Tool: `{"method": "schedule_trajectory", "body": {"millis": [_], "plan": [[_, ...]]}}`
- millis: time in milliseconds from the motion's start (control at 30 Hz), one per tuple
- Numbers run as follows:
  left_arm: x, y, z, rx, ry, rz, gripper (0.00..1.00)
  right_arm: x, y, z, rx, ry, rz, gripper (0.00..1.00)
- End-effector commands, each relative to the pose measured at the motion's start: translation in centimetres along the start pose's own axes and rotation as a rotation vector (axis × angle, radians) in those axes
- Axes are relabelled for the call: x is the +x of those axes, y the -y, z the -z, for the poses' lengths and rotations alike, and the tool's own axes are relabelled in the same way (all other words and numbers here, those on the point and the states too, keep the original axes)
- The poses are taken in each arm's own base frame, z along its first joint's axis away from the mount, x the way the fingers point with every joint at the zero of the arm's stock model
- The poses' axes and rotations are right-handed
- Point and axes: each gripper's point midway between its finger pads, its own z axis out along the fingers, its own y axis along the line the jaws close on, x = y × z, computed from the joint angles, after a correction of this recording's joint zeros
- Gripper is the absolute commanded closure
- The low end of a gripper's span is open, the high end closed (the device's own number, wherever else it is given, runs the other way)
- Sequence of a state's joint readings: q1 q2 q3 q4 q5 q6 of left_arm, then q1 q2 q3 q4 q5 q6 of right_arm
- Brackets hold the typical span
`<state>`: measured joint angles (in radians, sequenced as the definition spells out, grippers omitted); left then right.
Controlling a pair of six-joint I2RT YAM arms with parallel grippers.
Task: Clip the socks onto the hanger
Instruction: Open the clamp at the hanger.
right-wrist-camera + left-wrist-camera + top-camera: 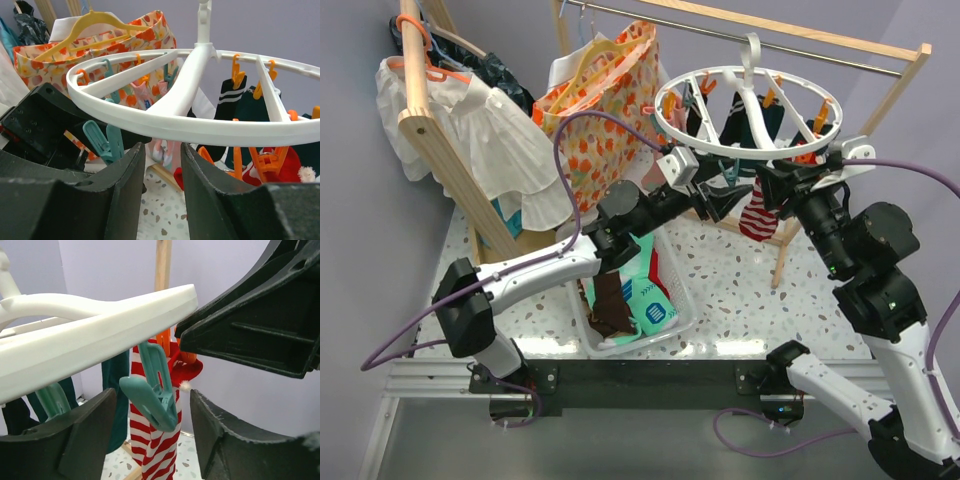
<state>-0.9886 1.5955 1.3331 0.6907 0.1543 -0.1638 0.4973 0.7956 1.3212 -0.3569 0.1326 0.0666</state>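
The white round hanger (672, 118) hangs from the metal rod, with orange and teal clips under its rim (200, 127). A red-and-white striped sock (757, 218) hangs from an orange clip. In the left wrist view a teal clip (161, 412) dangles under the rim (100, 325), in front of that sock (160, 452). My left gripper (152, 395) is open around this clip, with a gap on each side. My right gripper (163, 147) sits just under the rim, jaws partly apart with nothing between them. Brown (608, 302) and teal socks (650, 305) lie in a basket.
The clear basket (684, 292) stands on the speckled table below my left arm. A floral orange bag (600, 110) and a white shirt (490, 140) hang at the back left. The wooden rail (820, 40) crosses above. Dark socks (231, 97) hang clipped on the ring's far side.
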Motion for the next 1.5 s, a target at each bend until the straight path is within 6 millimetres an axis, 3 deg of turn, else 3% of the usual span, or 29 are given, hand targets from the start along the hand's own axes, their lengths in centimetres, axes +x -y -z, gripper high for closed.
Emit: {"method": "schedule_trajectory", "body": {"millis": [0, 267, 633, 967, 1200, 1467], "plan": [[-3.3, 0.2, -0.9, 0.022, 0.1, 0.003, 0.38, -1.1, -0.5, 0.1, -0.029, 0.042, 0.005, 0.61], [-3.4, 0.4, -0.4, 0.03, 0.106, 0.016, 0.62, -1.3, -0.8, 0.4, -0.049, 0.04, 0.001, 0.61], [-3.5, -0.2, 0.2, -0.032, 0.067, 0.007, 0.78, -2.7, -4.4, 1.0, -0.237, -0.002, -0.036, 0.59], [-3.3, 0.1, 0.2, -0.05, 0.02, -0.03, 0.79, -1.8, -5.3, -0.5, -0.267, -0.047, -0.088, 0.59], [-2.7, 0.0, 0.1, -0.063, -0.019, -0.05, 0.79, 0.1, -5.2, -1.3, -0.246, -0.102, -0.11, 0.61], [-1.9, -0.4, 0.1, -0.082, -0.057, -0.058, 0.8, 2.8, -4.1, -0.9, -0.179, -0.167, -0.144, 0.57]]}}
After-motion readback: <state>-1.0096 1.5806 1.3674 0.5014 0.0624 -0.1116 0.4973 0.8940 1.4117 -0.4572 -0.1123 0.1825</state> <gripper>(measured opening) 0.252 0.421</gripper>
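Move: The teal clamp hangs between the left hand's open fingertips, about level fore and aft, 1 cm to the right and 1 cm above; a second teal clamp hangs some 6 cm ahead and 2 cm left of that hand, about level with it. From the right hand the first clamp lies about 7 cm to the left, 2 cm ahead and 1 cm up, while the striped sock hangs roughly 5 cm ahead, 5 cm right and 7 cm below. Nearly in place, the left hand closes its fingers from the sides onto the teal clamp until they stop and keep their pinch, then sinks about 2 cm with a slight roll. Leftward under the near rim, the right hand comes about 5 cm towards that clamp, drawing back 2 cm on the way before easing forward, turning some 15 degrees counter-clockwise and finally tipping down a little, its fingers still part-open. ##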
